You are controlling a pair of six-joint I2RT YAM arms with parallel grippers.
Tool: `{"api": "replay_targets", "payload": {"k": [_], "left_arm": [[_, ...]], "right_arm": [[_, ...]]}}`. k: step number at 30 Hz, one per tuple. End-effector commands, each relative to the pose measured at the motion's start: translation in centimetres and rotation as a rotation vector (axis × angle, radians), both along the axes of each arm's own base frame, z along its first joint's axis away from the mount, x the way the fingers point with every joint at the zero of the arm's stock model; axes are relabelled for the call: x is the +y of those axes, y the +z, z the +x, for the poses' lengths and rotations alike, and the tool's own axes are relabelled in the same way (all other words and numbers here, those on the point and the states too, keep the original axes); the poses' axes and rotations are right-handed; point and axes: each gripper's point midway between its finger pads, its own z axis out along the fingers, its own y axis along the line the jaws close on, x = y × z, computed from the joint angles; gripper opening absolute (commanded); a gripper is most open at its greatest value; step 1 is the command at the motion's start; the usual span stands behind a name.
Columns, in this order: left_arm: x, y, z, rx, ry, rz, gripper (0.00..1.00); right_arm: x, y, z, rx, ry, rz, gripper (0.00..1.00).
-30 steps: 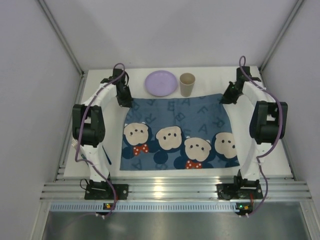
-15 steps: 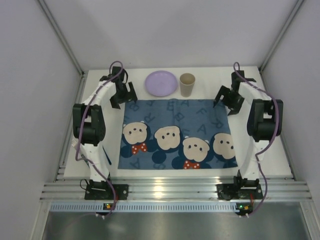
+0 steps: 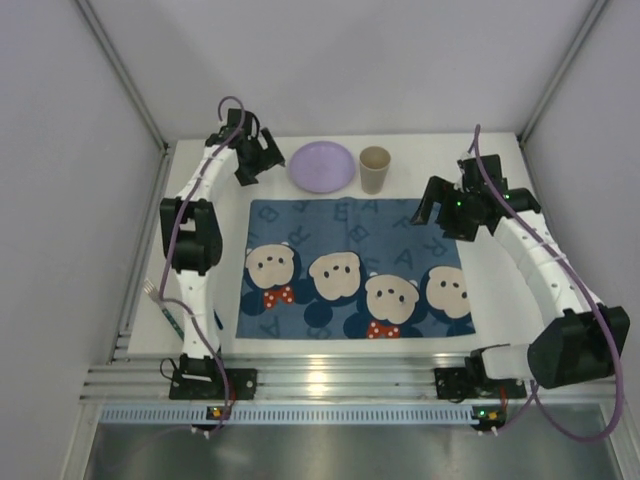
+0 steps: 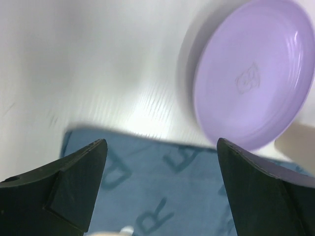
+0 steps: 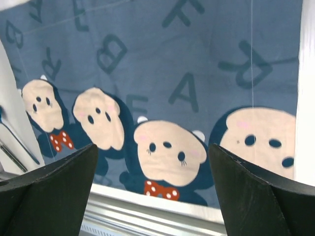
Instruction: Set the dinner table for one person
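Note:
The dinner table [image 3: 520, 310] is a plain white top with a blue mouse-print placemat [image 3: 350, 260] spread flat on its middle. Behind the mat stand a purple plate [image 3: 322, 165] and a beige cup [image 3: 374, 168]. My left gripper [image 3: 262, 160] hovers open at the mat's far left corner, just left of the plate. Its wrist view shows the plate [image 4: 256, 78], the mat's edge [image 4: 162, 187] and bare table [image 4: 74, 59] past empty fingers [image 4: 78, 182]. My right gripper [image 3: 437, 212] hangs open over the mat's far right part, and nothing lies between its fingers [image 5: 49, 187] above the mat [image 5: 167, 98].
A fork-like utensil with a teal handle [image 3: 165, 305] lies at the table's left edge beside the left arm. An aluminium rail [image 3: 340, 380] runs along the near edge, also seen in the right wrist view as the rail [image 5: 147, 211]. White walls close in the back and both sides.
Both grippers opened and let go of the placemat's far corners. The left one rose toward the plate, the right arm swung outward and lifted. The mat now lies flat.

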Motion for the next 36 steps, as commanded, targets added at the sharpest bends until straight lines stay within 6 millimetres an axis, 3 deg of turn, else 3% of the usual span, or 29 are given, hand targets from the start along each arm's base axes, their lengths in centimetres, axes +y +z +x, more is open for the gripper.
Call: {"api": "replay_targets", "payload": {"k": [1, 3, 6, 7, 8, 11, 15, 20, 21, 22, 24, 25, 26, 30, 31, 32, 36], "left_arm": [[-1.9, -0.7, 4.0, -0.046, 0.02, -0.128, 0.98], [-2.9, -1.5, 6.1, -0.073, 0.033, -0.18, 0.98], [-4.5, -3.5, 7.5, -0.073, 0.034, -0.259, 0.98], [-5.0, -3.5, 8.2, -0.095, 0.023, -0.286, 0.98], [-5.8, -5.0, 8.3, -0.069, 0.017, -0.317, 0.98], [-7.7, -5.5, 9.3, -0.088, -0.026, -0.347, 0.95], [-9.8, -7.3, 8.8, -0.069, -0.072, -0.328, 0.54], [-9.5, -10.2, 7.1, 0.009, -0.091, -0.276, 0.41], [-9.5, -10.3, 7.0, 0.012, -0.097, -0.271, 0.34], [-9.3, -10.5, 6.9, 0.016, -0.102, -0.261, 0.16], [-9.0, -9.8, 6.9, 0.01, -0.105, -0.258, 0.0], [-9.0, -9.3, 7.0, -0.001, -0.113, -0.254, 0.0], [-8.9, -8.0, 7.2, -0.025, -0.117, -0.255, 0.0], [-7.7, -3.7, 7.8, -0.095, -0.126, -0.251, 0.0], [-7.3, -2.8, 7.7, -0.104, -0.133, -0.245, 0.0], [-6.7, -0.9, 7.6, -0.128, -0.134, -0.244, 0.0], [-6.5, 3.4, 5.8, -0.157, -0.186, -0.244, 0.0]], "right_arm": [[-0.9, -1.0, -2.9, 0.043, -0.029, -0.013, 0.94], [-1.6, -1.1, -4.3, 0.039, -0.036, -0.036, 0.95], [-2.9, -1.1, -5.4, 0.042, -0.064, -0.089, 0.95], [-3.2, -1.0, -5.5, 0.04, -0.072, -0.099, 0.95], [-3.6, -0.9, -5.5, 0.036, -0.085, -0.114, 0.95], [-4.1, -1.0, -5.3, 0.044, -0.102, -0.126, 0.95], [-4.1, -1.4, -4.4, 0.069, -0.108, -0.131, 0.95], [-3.6, -0.7, -1.4, 0.059, -0.091, -0.134, 0.95], [-3.3, -0.5, -0.7, 0.051, -0.079, -0.129, 0.95], [-2.7, 1.0, 0.7, 0.012, -0.063, -0.106, 0.95], [-1.8, 1.3, 3.2, 0.0, -0.039, -0.084, 0.95], [-0.8, 3.5, 5.0, -0.063, -0.012, -0.051, 0.95], [-0.3, 2.9, 6.6, -0.056, 0.004, -0.043, 0.95], [1.5, 5.4, 13.1, -0.143, 0.019, -0.008, 0.95], [1.8, 7.8, 15.0, -0.206, 0.011, 0.003, 0.95], [1.9, 5.8, 16.7, -0.169, 0.001, -0.002, 0.95], [2.0, 3.6, 20.9, -0.139, -0.054, -0.022, 0.92]]}}
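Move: The plate's middle is about 7 cm ahead of the left hand, 15 cm to its right and 10 cm below. The cup stands some 13 cm to the right of the plate and 5 cm nearer. The spread placemat is centred about 24 cm back, 22 cm right and 10 cm below the left hand. For the right hand, the cup is about 24 cm ahead, 13 cm left and 12 cm below, with the placemat's middle level with it, 16 cm left and 17 cm below. The left hand's fingers close on the plate's left rim, after a reach of about 10 cm right, 9 forward and 8 down with the wrist rolling its left side down some 15 degrees; still pinching, it eases 3 cm left, slightly back and up. The right hand, open, first draws back 5 cm and a little right, then sweeps about 24 cm forward and rises towards the cup. ##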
